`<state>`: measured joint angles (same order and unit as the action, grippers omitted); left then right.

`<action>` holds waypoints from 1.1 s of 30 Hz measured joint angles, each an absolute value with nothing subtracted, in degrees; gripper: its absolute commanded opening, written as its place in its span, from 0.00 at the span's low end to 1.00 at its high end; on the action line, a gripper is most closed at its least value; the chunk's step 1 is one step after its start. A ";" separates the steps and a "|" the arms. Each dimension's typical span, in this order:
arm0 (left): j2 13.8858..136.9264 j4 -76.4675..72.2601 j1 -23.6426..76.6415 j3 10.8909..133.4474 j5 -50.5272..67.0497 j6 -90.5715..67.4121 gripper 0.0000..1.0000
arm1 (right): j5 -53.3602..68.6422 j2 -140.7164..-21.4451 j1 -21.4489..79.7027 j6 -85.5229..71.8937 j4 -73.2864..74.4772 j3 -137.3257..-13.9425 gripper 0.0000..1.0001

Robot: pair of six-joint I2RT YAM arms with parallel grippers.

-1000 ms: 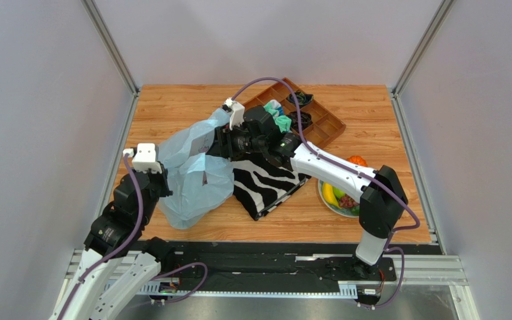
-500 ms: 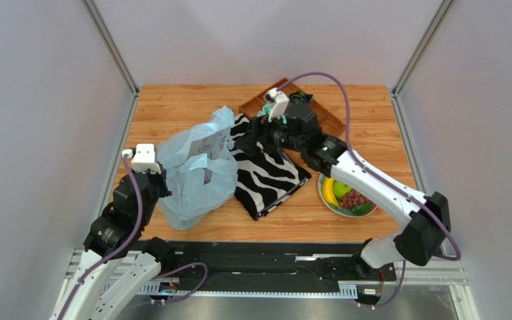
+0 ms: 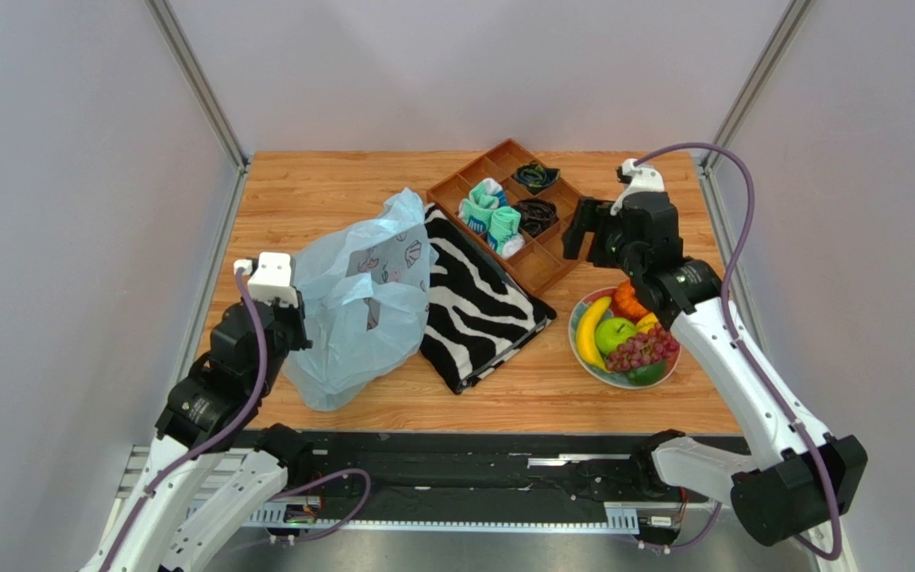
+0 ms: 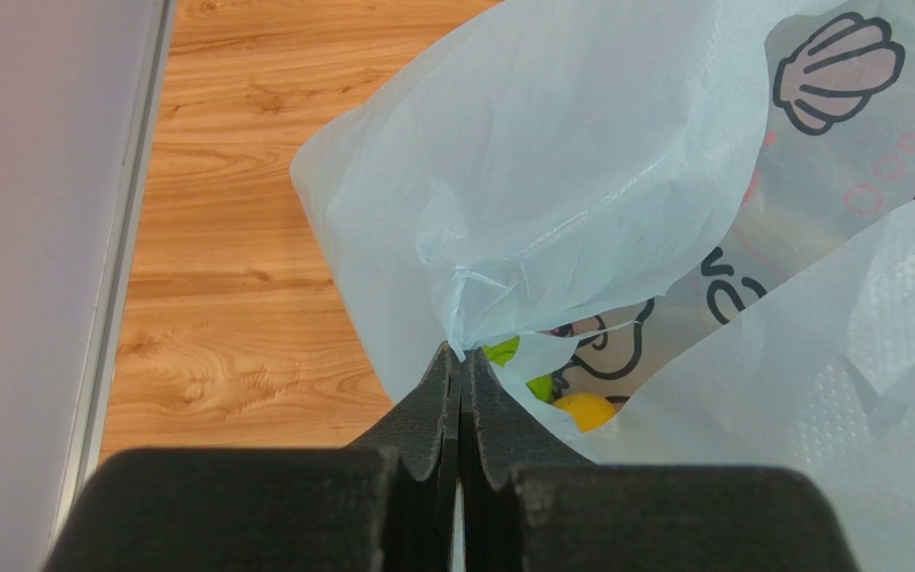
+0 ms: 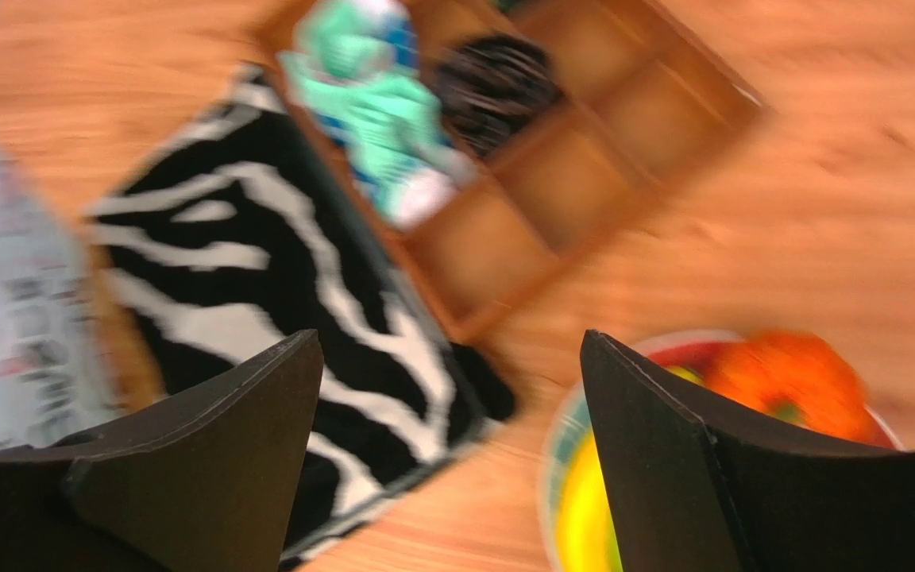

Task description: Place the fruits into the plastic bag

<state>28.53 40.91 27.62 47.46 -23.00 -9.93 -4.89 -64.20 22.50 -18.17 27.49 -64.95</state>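
The light-blue plastic bag (image 3: 355,298) stands at the left of the table, its mouth facing up. My left gripper (image 4: 460,353) is shut on the bag's (image 4: 570,179) rim and holds it up; a yellow fruit (image 4: 584,411) and a green one (image 4: 505,352) show inside. On the plate (image 3: 578,354) at the right lie a banana (image 3: 590,331), a green apple (image 3: 614,335), a grape bunch (image 3: 645,349), an orange fruit (image 3: 632,298) and a dark green fruit (image 3: 649,373). My right gripper (image 3: 582,229) hangs open and empty high above the table behind the plate. Its wrist view is blurred; the gripper (image 5: 450,358) stands over bare wood beside the plate (image 5: 552,459).
A zebra-striped cloth (image 3: 474,304) lies between the bag and the plate. Behind it stands a wooden divided tray (image 3: 552,256) with teal-and-white socks (image 3: 492,215) and dark items (image 3: 536,176). Grey walls close in the table on three sides.
My right arm has swung from the bag's mouth to the right, across the cloth and tray towards the plate, and its jaws have opened wider. The left gripper has kept its hold.
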 measured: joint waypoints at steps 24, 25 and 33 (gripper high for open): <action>31.00 40.91 27.62 47.46 -21.96 -9.47 0.00 | -34.92 -85.49 16.27 -13.61 38.39 -60.90 0.50; 31.00 40.88 27.62 47.46 -21.96 -9.47 0.00 | -35.24 -85.91 16.12 -13.61 38.41 -60.90 0.49; 31.05 40.91 27.62 47.46 -21.93 -9.45 0.00 | -36.01 -87.20 14.63 -13.43 37.80 -60.88 0.40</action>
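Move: The orange pumpkin on the fruit plate lies about 17 cm to the right of the empty right hand, 2 cm farther out and some 20 cm lower. Nearly as low, the yellow lemon is about 20 cm right and 3 cm back, the green apple 13 cm right and 5 cm back, and the banana 9 cm right and 5 cm back. From the left hand the pumpkin is roughly 58 cm right, 13 cm ahead and 19 cm below. Towards the pumpkin the right hand swoops right and down, about 15 cm each way, fast at first and then easing, while the wrist swings the fingers clockwise and steeply down at it. The wide-open gripper narrows to about half its gap, ending just over the pumpkin by its stem; contact can't be made out. The left hand keeps its pinch on the bag's rim. ##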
